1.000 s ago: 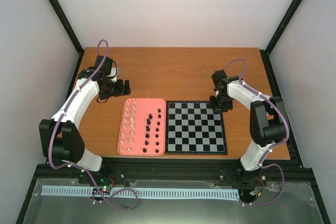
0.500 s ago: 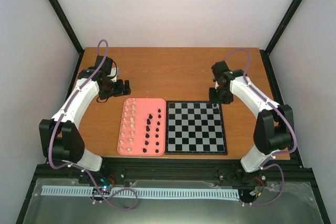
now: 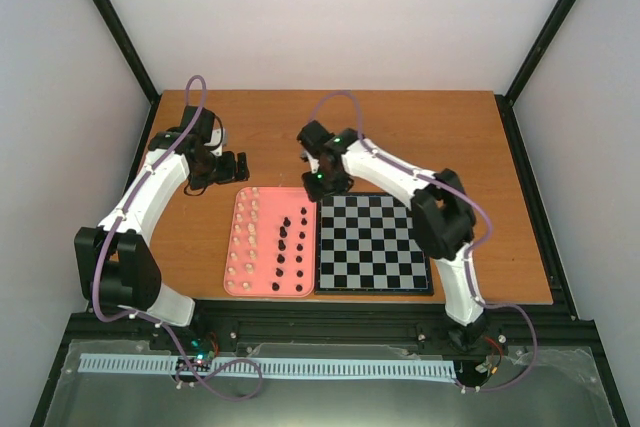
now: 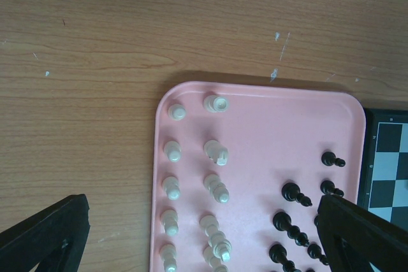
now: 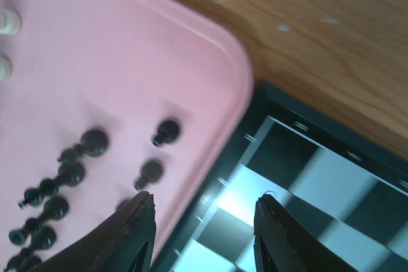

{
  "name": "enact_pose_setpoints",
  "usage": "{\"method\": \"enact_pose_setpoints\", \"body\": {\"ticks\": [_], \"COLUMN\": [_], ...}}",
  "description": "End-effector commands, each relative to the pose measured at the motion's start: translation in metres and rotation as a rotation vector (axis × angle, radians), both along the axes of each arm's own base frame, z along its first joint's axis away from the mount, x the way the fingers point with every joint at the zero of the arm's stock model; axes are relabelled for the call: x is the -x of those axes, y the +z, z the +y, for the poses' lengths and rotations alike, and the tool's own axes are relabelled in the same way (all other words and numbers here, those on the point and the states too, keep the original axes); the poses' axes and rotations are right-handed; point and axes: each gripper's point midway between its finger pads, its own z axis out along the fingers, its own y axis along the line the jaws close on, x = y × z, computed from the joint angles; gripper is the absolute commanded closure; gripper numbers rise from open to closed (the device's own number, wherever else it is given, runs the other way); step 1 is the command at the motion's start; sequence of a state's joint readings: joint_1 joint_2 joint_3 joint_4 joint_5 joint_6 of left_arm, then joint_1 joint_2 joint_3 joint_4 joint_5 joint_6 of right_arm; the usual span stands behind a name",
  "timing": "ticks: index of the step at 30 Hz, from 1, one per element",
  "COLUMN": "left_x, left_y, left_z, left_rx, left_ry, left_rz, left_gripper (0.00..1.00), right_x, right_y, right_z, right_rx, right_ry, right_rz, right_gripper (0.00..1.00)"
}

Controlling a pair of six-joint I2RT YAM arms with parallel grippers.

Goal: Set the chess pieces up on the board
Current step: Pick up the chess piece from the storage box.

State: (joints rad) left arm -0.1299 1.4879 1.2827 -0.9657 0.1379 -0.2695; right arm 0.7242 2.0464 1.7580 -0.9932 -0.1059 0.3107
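The black-and-pale checked board lies right of a pink tray. On the tray stand the chess pieces, the dark ones on its right half and cream-white ones on its left. My right gripper hovers open over the tray's far right corner, where it meets the board. Its fingers straddle the tray's edge, with small dark pieces just ahead and nothing between them. My left gripper hangs wide open beyond the tray's far left corner, above white pieces and dark pieces.
Brown wooden tabletop stretches behind the tray and board. Black frame posts and white walls close in the sides. The tray and board sit edge to edge near the table's front.
My right arm has swung left from the board's far right corner to the tray's far right corner. The left arm has not moved.
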Motion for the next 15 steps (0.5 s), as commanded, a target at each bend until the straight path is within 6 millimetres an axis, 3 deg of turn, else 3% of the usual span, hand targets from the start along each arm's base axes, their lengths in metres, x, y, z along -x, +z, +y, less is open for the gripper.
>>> {"method": "enact_pose_setpoints", "body": {"ticks": [1, 5, 15], "left_x": [-0.004, -0.004, -0.003], "left_y": [0.008, 0.008, 0.006], "left_z": [-0.001, -0.001, -0.001], "left_rx": [0.001, 0.002, 0.003], "left_ry": [0.008, 0.008, 0.007], "left_rz": [-0.022, -0.023, -0.021], "left_gripper": [0.00, 0.00, 0.00], "right_x": [0.005, 0.012, 0.019], "right_y": [-0.004, -0.022, -0.055], "right_z": [0.042, 0.055, 0.058], "right_rx": [-0.061, -0.057, -0.021], "right_ry": [0.085, 0.121, 0.139], "right_rz": [0.029, 0.075, 0.139], "right_gripper": [0.56, 0.56, 0.58]}}
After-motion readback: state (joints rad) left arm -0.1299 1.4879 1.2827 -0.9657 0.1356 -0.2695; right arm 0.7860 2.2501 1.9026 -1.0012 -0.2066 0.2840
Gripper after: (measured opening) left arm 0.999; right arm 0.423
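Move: About 5 cm to the right hand's left, 1 cm nearer the base and 7 cm below it stands the far black pawn in the pink storage box. Another black pawn is 3 cm nearer the base than that one, and a tall black piece stands 3 cm nearer and 4 cm to its left. The chessboard's middle lies some 13 cm to this hand's right and 9 cm back. From the left hand the far pawn is roughly 16 cm right, 2 cm back and 13 cm down. Sweeping left off the board's far corner, the right hand travels about 5 cm over the box while sinking, then stops going sideways and keeps lowering over the far black pawn, some 4.5 cm down in all. The wrist turns slightly counter-clockwise and tips a little, by about 5 degrees each; the fingers stay part-open and are not yet closed on anything. ##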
